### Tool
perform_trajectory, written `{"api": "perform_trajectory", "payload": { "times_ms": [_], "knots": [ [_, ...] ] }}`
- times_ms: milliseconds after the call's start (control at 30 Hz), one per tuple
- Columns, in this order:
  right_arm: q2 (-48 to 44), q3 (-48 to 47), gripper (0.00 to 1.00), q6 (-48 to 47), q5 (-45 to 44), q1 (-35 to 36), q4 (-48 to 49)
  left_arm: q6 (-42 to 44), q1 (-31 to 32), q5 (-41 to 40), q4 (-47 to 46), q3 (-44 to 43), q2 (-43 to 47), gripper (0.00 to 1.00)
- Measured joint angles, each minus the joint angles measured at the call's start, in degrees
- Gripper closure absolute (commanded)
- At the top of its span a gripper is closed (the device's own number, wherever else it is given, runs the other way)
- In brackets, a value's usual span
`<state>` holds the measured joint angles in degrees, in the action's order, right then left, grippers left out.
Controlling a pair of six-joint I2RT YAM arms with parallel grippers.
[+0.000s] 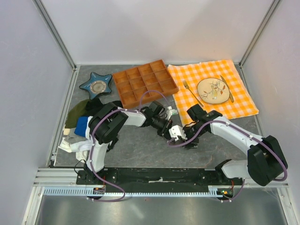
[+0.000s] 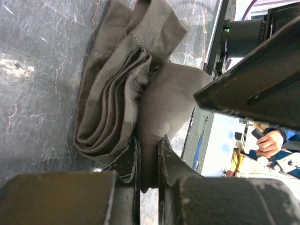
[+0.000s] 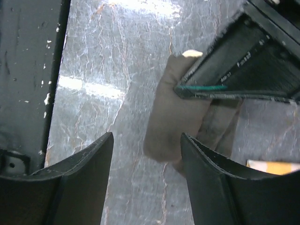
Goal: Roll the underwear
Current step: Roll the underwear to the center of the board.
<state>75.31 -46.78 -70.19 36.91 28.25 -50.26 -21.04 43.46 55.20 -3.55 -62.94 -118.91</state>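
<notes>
The underwear (image 2: 117,98) is a grey-brown garment lying partly rolled on the dark table, with layered folds on its left side. My left gripper (image 2: 149,157) is shut on a fold at the roll's near end. In the right wrist view the underwear (image 3: 176,119) lies just beyond my open right gripper (image 3: 147,143), nearer its right finger and not touching it, and the left gripper (image 3: 243,61) sits on top of it. In the top view both grippers meet mid-table, the left (image 1: 178,133) and the right (image 1: 192,139), and they hide the garment.
A wooden compartment tray (image 1: 145,84) and a blue star dish (image 1: 96,85) stand at the back. An orange checked cloth (image 1: 243,105) with a plate (image 1: 213,90), fork and knife lies back right. A pile of clothes (image 1: 79,124) lies at the left.
</notes>
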Motion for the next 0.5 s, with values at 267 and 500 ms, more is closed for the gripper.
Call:
{"api": "perform_trajectory", "payload": {
  "times_ms": [267,500],
  "knots": [
    [1.5,4.5,0.44,1.6,-6.5,5.3,9.8,-2.1,0.0,-1.0,2.8,-1.5,-0.3,0.84],
    [2.8,6.7,0.72,1.6,-11.1,6.1,16.2,-8.1,-0.1,-6.7,-3.4,4.3,4.1,0.37]
  ]
}}
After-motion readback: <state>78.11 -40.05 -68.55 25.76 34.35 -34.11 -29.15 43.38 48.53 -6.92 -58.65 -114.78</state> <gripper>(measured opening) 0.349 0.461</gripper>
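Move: Just beneath the right hand and to its left, the folded underwear bundle has its middle about 5 cm left, 2 cm ahead and 5 cm lower. From the left hand, whose fingers still pinch it, that middle is some 3 cm right, 1 cm ahead and 1 cm down. The checked cloth's middle lies about 23 cm ahead and 13 cm right of the right hand; the wooden tray's is some 26 cm ahead and 13 cm left of the left hand. Handing the hold over: the right hand sinks about 4 cm and eases some 2 cm forward onto the bundle's right end, tipping roughly 10 degrees, while its fingers close from wide to about half that gap around the cloth. The left hand stays almost in place, then opens its fingers late, releasing its pinch as it starts to lift and turns slightly counter-clockwise. ##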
